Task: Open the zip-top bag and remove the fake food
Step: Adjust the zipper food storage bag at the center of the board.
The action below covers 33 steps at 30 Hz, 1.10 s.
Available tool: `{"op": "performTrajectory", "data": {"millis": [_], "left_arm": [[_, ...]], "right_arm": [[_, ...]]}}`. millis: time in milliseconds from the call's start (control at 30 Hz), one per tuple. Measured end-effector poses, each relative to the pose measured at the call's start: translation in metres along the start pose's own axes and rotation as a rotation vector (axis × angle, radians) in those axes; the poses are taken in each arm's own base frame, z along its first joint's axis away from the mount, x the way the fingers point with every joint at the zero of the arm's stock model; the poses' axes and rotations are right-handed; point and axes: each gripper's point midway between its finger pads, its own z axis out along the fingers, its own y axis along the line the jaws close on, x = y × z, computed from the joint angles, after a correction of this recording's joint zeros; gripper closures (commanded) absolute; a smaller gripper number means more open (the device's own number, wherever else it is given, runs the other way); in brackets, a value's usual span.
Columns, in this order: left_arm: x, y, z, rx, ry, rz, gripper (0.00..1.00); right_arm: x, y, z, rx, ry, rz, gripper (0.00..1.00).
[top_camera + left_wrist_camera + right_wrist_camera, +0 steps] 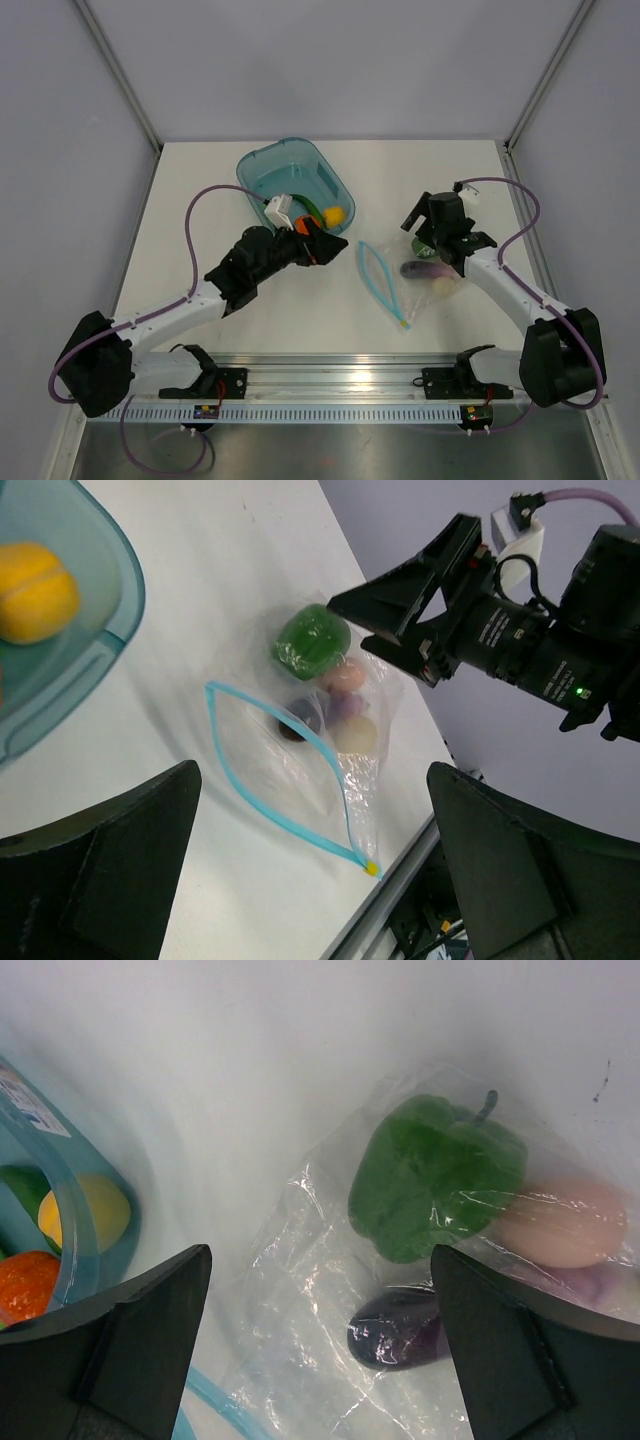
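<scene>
The zip-top bag lies flat right of centre, its blue zip strip spread into an open loop. Fake food sits in its far end: a green pepper, a purple eggplant, a pinkish piece and a whitish piece. My right gripper hovers open over that end, the eggplant and bag film showing between its jaws, nothing held. My left gripper is open and empty, raised near the tub's front edge, with the bag seen beyond it.
A teal tub stands at the back centre with a yellow lemon, an orange piece and a green piece inside. Walls close in the left, right and back. A metal rail runs along the near edge.
</scene>
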Motion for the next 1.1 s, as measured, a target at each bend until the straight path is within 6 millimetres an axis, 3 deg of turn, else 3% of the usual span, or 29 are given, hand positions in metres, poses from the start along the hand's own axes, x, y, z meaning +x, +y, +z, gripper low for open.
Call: {"op": "performTrajectory", "data": {"millis": [233, 433, 700, 900, 1100], "left_arm": [[0.046, 0.012, 0.021, -0.059, 0.094, -0.076, 0.02], [0.079, -0.008, 0.037, -0.025, 0.134, -0.078, 0.01], [0.080, -0.022, 0.072, -0.059, 0.121, -0.189, 0.01], [0.093, -0.015, 0.092, -0.093, 0.149, -0.221, 0.04], [0.107, -0.007, 0.097, -0.116, 0.180, -0.259, 0.04]], "right_arm": [[-0.009, -0.013, -0.003, 0.073, -0.050, 0.045, 0.03], [-0.010, -0.027, -0.005, 0.135, -0.080, 0.072, 0.03], [-0.012, -0.038, -0.005, 0.177, -0.091, 0.100, 0.04], [-0.015, -0.045, -0.006, 0.190, -0.103, 0.129, 0.04], [-0.019, -0.046, -0.009, 0.185, -0.115, 0.145, 0.04]]}}
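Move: From the left hand, the middle of the bag's blue-rimmed mouth lies about 14 cm to the right, nearly level fore and aft, and 20 cm below; the tote's middle is some 25 cm ahead and 9 cm left. From the right hand, the green pepper in the bag lies about 4 cm right, 2 cm back and 9 cm below, the eggplant 4 cm right and 7 cm back, the mouth 7 cm left and 10 cm back. The left hand, fingers kept wide open, swings about 12 cm to the right and sinks some 8 cm from beside the tote towards the bag's mouth, easing back a couple of centimetres midway and forward again, while its fingers tip down by nearly 20 degrees. Meanwhile the empty right hand, also wide open, drifts about 5 cm right and slightly back at nearly constant height above the bag's filled end, turning some 15 degrees clockwise. ##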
